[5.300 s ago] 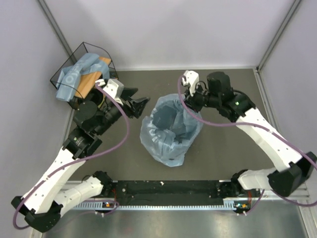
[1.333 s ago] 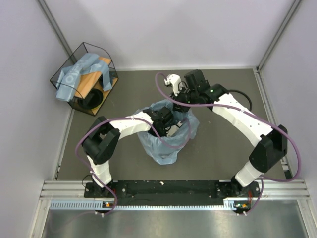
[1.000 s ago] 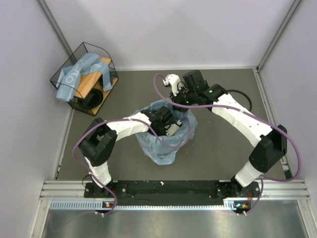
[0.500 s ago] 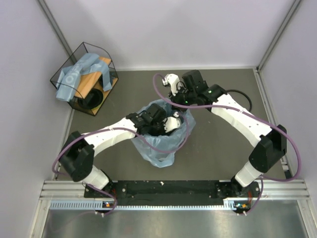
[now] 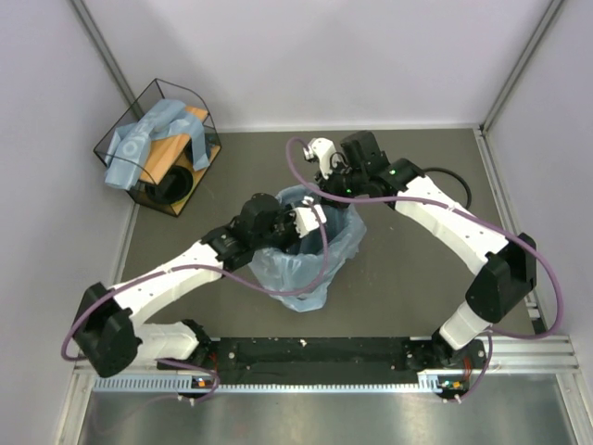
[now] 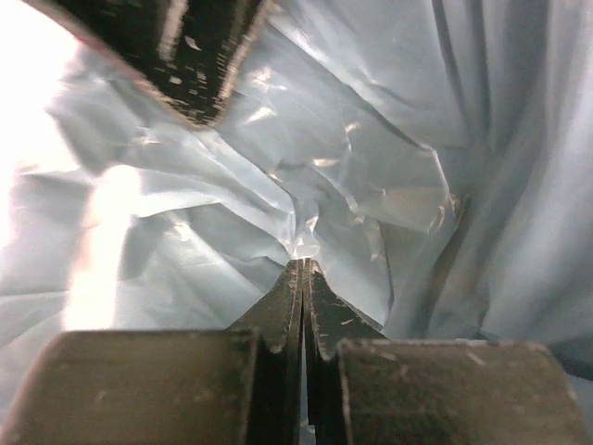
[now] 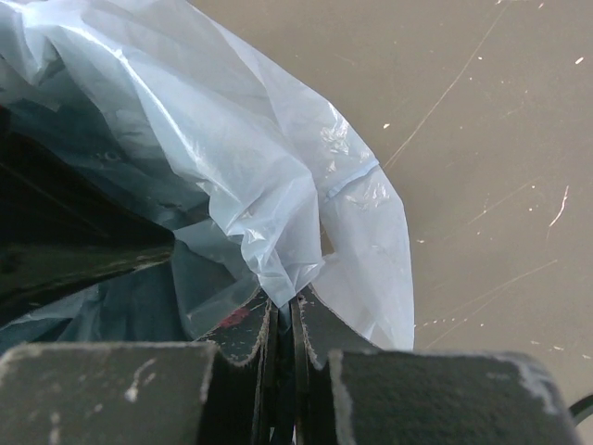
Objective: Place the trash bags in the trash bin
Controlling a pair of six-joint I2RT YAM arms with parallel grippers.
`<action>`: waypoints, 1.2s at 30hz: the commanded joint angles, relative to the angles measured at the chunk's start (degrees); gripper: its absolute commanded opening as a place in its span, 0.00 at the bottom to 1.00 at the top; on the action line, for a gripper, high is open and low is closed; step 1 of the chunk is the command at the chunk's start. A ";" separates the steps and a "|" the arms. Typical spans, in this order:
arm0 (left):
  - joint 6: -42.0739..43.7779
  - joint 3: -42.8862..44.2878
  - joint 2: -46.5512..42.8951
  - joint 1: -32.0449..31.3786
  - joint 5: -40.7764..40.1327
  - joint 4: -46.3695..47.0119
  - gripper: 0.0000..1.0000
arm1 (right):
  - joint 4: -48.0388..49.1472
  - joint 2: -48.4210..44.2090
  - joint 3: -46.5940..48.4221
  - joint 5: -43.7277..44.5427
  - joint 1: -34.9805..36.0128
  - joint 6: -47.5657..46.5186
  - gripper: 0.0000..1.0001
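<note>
A light-blue trash bag (image 5: 320,269) is draped over and into the trash bin (image 5: 295,252), which shows dark through the film at the table's middle. My left gripper (image 5: 310,232) reaches into the bin's mouth from the left. In the left wrist view it (image 6: 303,266) is shut, with crinkled film (image 6: 371,167) gathered at its tips. My right gripper (image 5: 326,188) is at the bin's far rim. In the right wrist view it (image 7: 295,298) is shut on a fold of the bag's edge (image 7: 269,213), which hangs outside the bin.
A black wire basket (image 5: 202,116) with a wooden base (image 5: 174,151) stands at the back left and holds more light-blue bags (image 5: 139,139). Walls close the table on the left, back and right. A dark speckled part (image 6: 199,56) sits at the upper left of the left wrist view.
My left arm reached into the bin, then swung its elbow out to the left and near side while its gripper stayed in the bin's mouth. The bag shifted slightly. My right gripper held still.
</note>
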 commanded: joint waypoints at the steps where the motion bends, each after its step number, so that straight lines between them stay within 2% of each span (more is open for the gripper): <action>1: -3.70 -4.50 -7.02 1.97 4.45 11.04 0.01 | 2.12 -1.72 -0.58 2.15 -1.11 -0.75 0.00; 4: -7.21 -5.74 -10.28 2.68 6.99 17.64 0.06 | 2.55 -1.90 -0.85 1.88 -1.02 -0.05 0.00; 9: -9.42 -2.85 -13.36 2.85 9.03 20.83 0.10 | 3.17 -2.43 -1.11 3.63 -1.02 1.45 0.00; 12: -10.74 -0.91 -15.29 3.38 8.41 18.73 0.12 | 3.26 -3.30 -1.11 6.62 -1.02 2.59 0.00; 16: -16.52 1.99 -17.75 6.63 9.12 13.46 0.15 | 3.26 -5.15 -2.69 11.10 -1.02 4.44 0.00; 20: -19.88 4.80 -19.77 12.24 10.17 7.85 0.17 | 2.56 -6.91 -3.92 15.40 -1.11 7.33 0.00; 23: -21.20 5.86 -20.30 16.02 11.22 3.79 0.17 | -0.43 -7.17 -4.10 15.25 -1.02 9.88 0.00; 24: -21.55 6.04 -20.48 16.74 10.88 2.48 0.17 | -0.87 -7.87 -4.45 14.81 -1.11 10.85 0.13; 26: -22.43 6.04 -20.31 18.92 11.22 0.89 0.18 | -1.13 -8.31 -4.98 13.05 -1.02 11.12 0.23; 27: -22.43 6.13 -20.13 19.46 11.31 0.01 0.18 | -1.57 -8.40 -4.89 13.04 -1.11 11.55 0.35; 28: -22.34 6.47 -19.78 19.73 10.88 -1.74 0.18 | -1.75 -8.40 -3.93 13.13 -1.11 11.56 0.42; 30: -22.17 7.88 -18.64 20.69 10.87 -4.20 0.24 | -2.28 -8.75 -2.79 13.13 -1.20 11.65 0.61; 32: -22.52 9.63 -17.94 22.70 12.35 -7.10 0.26 | -2.72 -9.72 -0.50 11.12 -1.81 11.91 0.67; 33: -22.69 10.43 -17.76 23.68 13.50 -8.33 0.31 | -2.80 -10.07 0.37 10.41 -2.60 12.08 0.73; 35: -22.96 13.31 -16.88 26.48 17.79 -11.66 0.35 | -3.24 -11.82 3.45 4.91 -4.79 12.35 0.78; 36: -22.78 14.55 -16.36 27.46 18.95 -13.08 0.39 | -3.68 -12.53 4.50 2.43 -8.63 12.00 0.80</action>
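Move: The trash bag's far rim is still pinched in the right hand; the middle of the bag-lined trash bin's mouth lies about 6 cm back and 4 cm left of that hand, some 2 cm lower. The closed left hand is just inside the mouth, whose middle is roughly 3 cm to its right, 1 cm ahead and 3 cm up. From the left hand, the bag's left rim is about 8 cm left, 4 cm ahead and 3 cm above. The trash bag's pinched rim is drawn about 5 cm to the right as the right hand turns clockwise some 15 degrees; the fingers then open wide and let go. Meanwhile the left hand climbs out of the bag by about 18 cm, its fingers tipping up towards level, then swings left and sinks a little, parting its fingers partway above the left rim. ##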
